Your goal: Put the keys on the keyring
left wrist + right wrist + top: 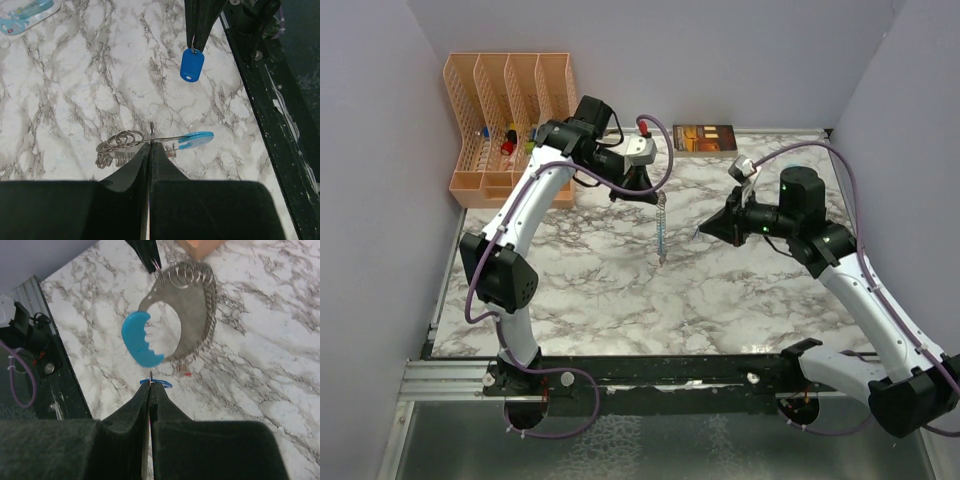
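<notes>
My left gripper (656, 194) is shut on the keyring (663, 227), which hangs from it above the marble table. In the left wrist view the fingertips (150, 145) pinch a thin ring, with grey rings (119, 140) on the left and the light-blue strap (197, 138) on the right. My right gripper (704, 231) is shut on the ring of the dark blue key (192, 64), a short way from the keyring. The right wrist view shows that key edge-on (159, 384), just below the keyring (192, 310) and its strap (139, 340). A tiny red bit (186, 373) shows by the keyring's lower edge.
An orange slotted organizer (510, 120) holding small items stands at the back left. A dark and orange book lies at the back edge. A pale-blue see-through packet (26, 14) lies on the table. A black rail (650, 370) runs along the near edge.
</notes>
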### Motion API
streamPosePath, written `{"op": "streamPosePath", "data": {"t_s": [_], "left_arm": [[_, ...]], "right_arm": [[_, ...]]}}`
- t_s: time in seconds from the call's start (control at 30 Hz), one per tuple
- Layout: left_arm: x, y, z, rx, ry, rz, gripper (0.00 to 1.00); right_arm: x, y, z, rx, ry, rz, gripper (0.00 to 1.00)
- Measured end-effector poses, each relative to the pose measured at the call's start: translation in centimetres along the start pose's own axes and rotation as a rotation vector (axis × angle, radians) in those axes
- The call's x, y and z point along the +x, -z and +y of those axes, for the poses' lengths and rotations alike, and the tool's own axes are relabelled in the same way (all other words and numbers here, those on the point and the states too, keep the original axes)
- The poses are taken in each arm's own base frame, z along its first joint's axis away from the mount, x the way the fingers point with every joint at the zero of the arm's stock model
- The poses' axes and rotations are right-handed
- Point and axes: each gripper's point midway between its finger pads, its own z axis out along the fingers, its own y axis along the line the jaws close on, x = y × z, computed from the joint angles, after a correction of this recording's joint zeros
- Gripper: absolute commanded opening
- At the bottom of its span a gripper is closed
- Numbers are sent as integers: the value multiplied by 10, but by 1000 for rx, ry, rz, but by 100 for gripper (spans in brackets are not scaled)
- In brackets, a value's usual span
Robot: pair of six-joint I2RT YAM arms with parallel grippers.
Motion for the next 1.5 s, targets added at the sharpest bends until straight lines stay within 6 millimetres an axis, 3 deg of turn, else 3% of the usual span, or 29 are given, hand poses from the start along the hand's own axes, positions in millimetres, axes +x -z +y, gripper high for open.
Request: {"op": "streamPosePath", "data": {"t_s": [0.33, 0.63, 0.8, 1.2, 1.5], "left_arm": [[-6, -18, -14, 54, -16, 5, 0], [-6, -19, -10, 34, 1, 15, 0], [-7, -19, -7, 24, 8, 13, 0], [-9, -21, -7, 21, 29, 14, 0], [-8, -23, -7, 18, 37, 23, 0]], "right_arm": [[-35, -11, 6, -45, -11, -43, 1], [-53, -26, 15, -49, -49, -42, 1], [-56, -37, 20, -53, -70, -23, 1], [-57, -50, 8, 12, -122, 2, 1], [-49, -60, 11, 27, -144, 43, 1]]}}
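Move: The right hand holds the blue tag; the wire loop in the left fingers, its goal, lies about 9 cm to its left, 5 cm farther out and 3 cm higher. The keyring's blue end hangs some 8 cm to the right hand's left and 2 cm back. From the left hand the blue tag is roughly 7 cm right, 6 cm back and 4 cm lower. Right hand carries the blue tag about 6 cm left, forward and up to the loop; left eases 2 cm right. ##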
